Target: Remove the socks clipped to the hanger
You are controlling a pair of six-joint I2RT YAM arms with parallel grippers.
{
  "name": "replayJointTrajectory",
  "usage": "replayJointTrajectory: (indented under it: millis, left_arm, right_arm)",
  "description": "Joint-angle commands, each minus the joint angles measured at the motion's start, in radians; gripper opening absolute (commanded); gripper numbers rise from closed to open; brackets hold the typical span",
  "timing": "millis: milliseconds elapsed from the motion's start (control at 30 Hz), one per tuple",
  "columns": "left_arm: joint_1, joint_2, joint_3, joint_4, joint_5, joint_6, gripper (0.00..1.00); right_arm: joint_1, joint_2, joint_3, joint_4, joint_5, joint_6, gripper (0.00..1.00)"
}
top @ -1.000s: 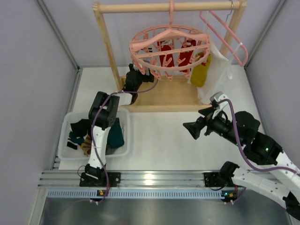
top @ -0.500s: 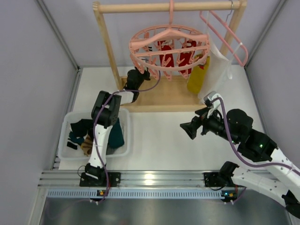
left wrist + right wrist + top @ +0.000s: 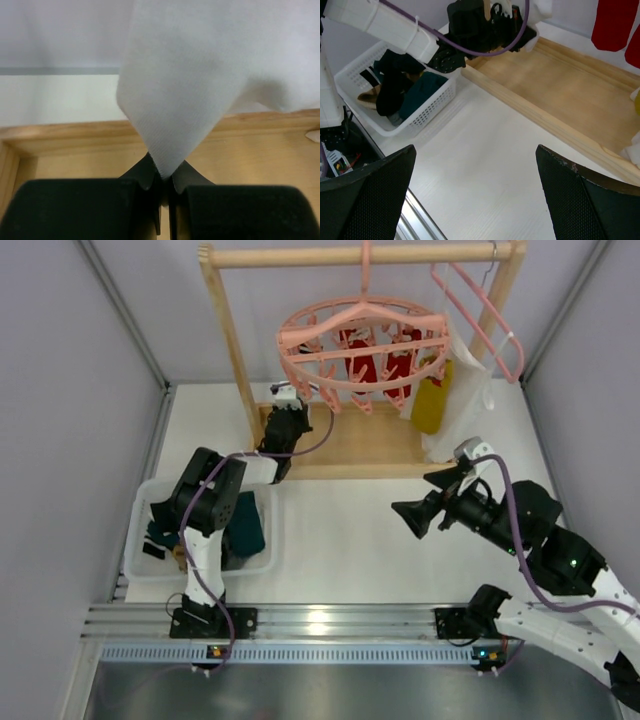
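The round pink hanger (image 3: 286, 340) hangs from the wooden rack's top bar. Two red socks (image 3: 360, 365) and a mustard yellow sock (image 3: 430, 400) are clipped under it. A red sock (image 3: 615, 22) also shows at the right wrist view's top edge. My left gripper (image 3: 285, 410) sits under the ring's left side, above the rack's base. Its jaws are shut on the lower tip of a white knitted cloth (image 3: 200, 75) that hangs down from above; my left gripper (image 3: 164, 177) pinches only that tip. My right gripper (image 3: 405, 515) hovers open over the table, holding nothing.
A white basket (image 3: 140, 502) at the near left holds a teal sock (image 3: 245, 525) and dark socks. The wooden rack (image 3: 228, 330) and its base board (image 3: 370, 445) stand at the back. A white cloth bag (image 3: 470, 390) and a plain pink hanger (image 3: 485, 310) hang at the right.
My left gripper has shut on the white cloth and shifted a little to the left. The right arm swung slightly left, then back.
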Motion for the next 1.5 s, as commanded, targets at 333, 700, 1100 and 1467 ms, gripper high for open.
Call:
replayJointTrajectory:
  millis: [333,700,1100,1467]
  left_arm:
    - [-0.161,-0.470,-0.446,0.092,-0.355,-0.069,0.00]
    - [-0.384,-0.688,-0.627,0.092,-0.532,-0.028,0.00]
    - [-0.700,-0.756,-0.658,0.092,-0.733,0.087,0.00]
    - [-0.895,-0.656,-0.514,0.089,-0.944,0.328,0.00]
  right_arm:
    - [-0.011,-0.108,0.058,0.006,-0.005,0.060,0.99]
    - [-0.012,-0.117,0.157,-0.079,0.106,0.086,0.99]
    - [-0.014,0.028,0.343,-0.184,0.204,0.069,0.99]
    - [-0.011,0.244,0.500,-0.210,0.152,0.059,0.99]
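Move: The left hand already pinches the white sock's toe; the hanger clip holding its cuff sits about 12 cm back, 1 cm left and 27 cm above it. The nearer red sock hangs some 12 cm right, 2 cm back and 17 cm up, and the rack's front rail lies 17 cm back, 14 cm right and 12 cm below. That clip is roughly 24 cm ahead, 21 cm left and 9 cm above the right hand. Keeping the white sock's toe pinched, the left hand pulls back about 30 cm; the open right rises 10. ##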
